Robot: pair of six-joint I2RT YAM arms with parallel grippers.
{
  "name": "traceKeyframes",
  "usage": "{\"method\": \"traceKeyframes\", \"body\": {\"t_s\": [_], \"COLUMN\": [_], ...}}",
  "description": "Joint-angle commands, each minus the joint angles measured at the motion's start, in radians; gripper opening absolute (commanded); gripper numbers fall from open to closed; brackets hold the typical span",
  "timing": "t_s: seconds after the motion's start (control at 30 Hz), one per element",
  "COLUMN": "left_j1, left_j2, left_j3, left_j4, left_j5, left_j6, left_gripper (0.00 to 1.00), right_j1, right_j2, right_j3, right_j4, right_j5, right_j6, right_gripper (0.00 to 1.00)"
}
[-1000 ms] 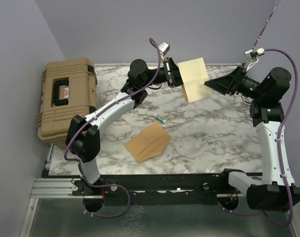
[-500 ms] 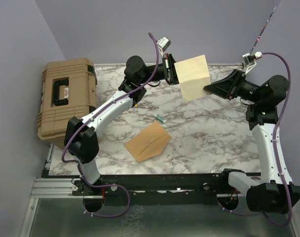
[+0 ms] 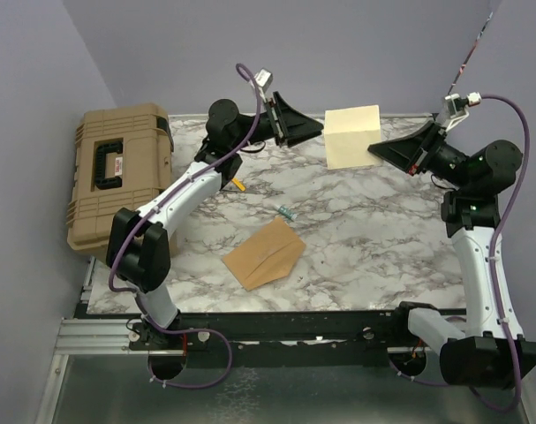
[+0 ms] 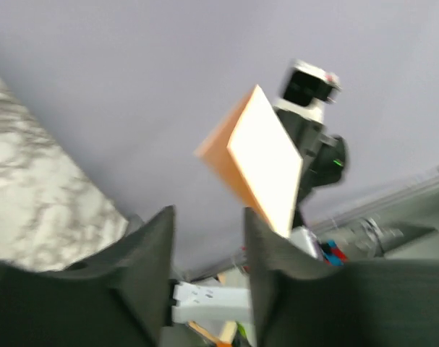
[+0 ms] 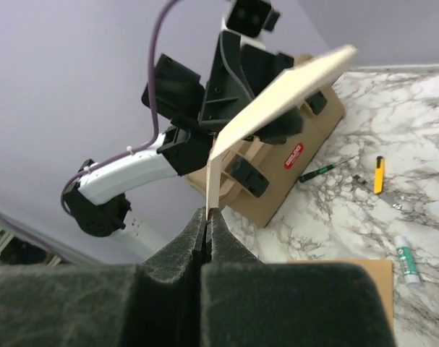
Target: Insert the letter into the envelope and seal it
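The letter (image 3: 351, 137), a pale tan flat sheet, is held up in the air over the far side of the table. My right gripper (image 3: 373, 152) is shut on its lower right corner; in the right wrist view the fingers (image 5: 207, 217) pinch the sheet's edge (image 5: 277, 101). My left gripper (image 3: 316, 131) is open and empty, just left of the letter and apart from it. The left wrist view shows the letter (image 4: 266, 170) beyond its open fingertips (image 4: 208, 224). The envelope (image 3: 263, 252) lies flat on the marble table, near the middle front; its corner also shows in the right wrist view (image 5: 364, 278).
A tan tool case (image 3: 117, 181) stands at the table's left edge. A yellow utility knife (image 3: 238, 184) and a small glue tube (image 3: 288, 213) lie between the case and the envelope. A green screwdriver (image 5: 324, 170) lies by the case. Walls close the back and left.
My left gripper has let go of the letter, opened and drawn back to the left. My right gripper now holds the letter alone, lifted slightly.
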Motion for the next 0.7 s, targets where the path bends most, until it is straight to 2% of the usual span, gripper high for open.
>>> {"method": "traceKeyframes", "body": {"t_s": [0.0, 0.1, 0.2, 0.33, 0.47, 0.57, 0.67], "left_j1": [0.086, 0.115, 0.121, 0.121, 0.121, 0.12, 0.119], "left_j2": [-0.052, -0.067, -0.063, -0.067, -0.079, -0.1, -0.111], "left_j3": [-0.13, -0.133, -0.08, -0.073, -0.048, -0.026, -0.006], "left_j4": [-0.154, -0.376, -0.587, -0.635, -0.753, -0.827, -0.847], "left_j5": [-0.114, -0.186, -0.258, -0.295, -0.436, -0.571, -0.615], "left_j6": [0.077, 0.246, 0.398, 0.47, 0.578, 0.656, 0.736], "left_gripper": [0.55, 0.66, 0.73, 0.8, 0.98, 0.99, 0.99], "right_j1": [0.002, 0.002, 0.002, 0.003, 0.002, 0.002, 0.002], "right_j2": [-0.028, -0.015, -0.011, -0.005, -0.01, -0.016, -0.015], "right_j3": [0.021, 0.033, 0.027, -0.006, -0.03, -0.032, -0.03], "right_j4": [-0.191, -0.37, -0.477, -0.522, -0.579, -0.64, -0.675], "right_j5": [0.177, 0.258, 0.318, 0.321, 0.34, 0.377, 0.374], "right_j6": [-0.121, -0.229, -0.307, -0.348, -0.38, -0.408, -0.431], "right_gripper": [0.0, 0.0, 0.0, 0.0, 0.0, 0.0, 0.0]}}
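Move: The letter, folded but springing open, stands in the right hand's shut fingers, its middle about 3 cm to the left of that hand. The envelope it is meant for lies some 19 cm left of the right hand, 2 cm nearer the base and about 42 cm below. From the free left hand the envelope is about 8 cm back, 12 cm left and 42 cm down; the glue stick lies 6 cm ahead, 5 cm left, equally low. The letter, still pinched by the right hand, is brought down about 10 cm and 5 cm forward, drifting right, while that hand tips its fingers down and turns clockwise. The left hand, already clear of the paper, draws away from the letter, sinking some 17 cm, going forward and left as well, opening fully as its fingers tip down and swing from rightward towards forward. ##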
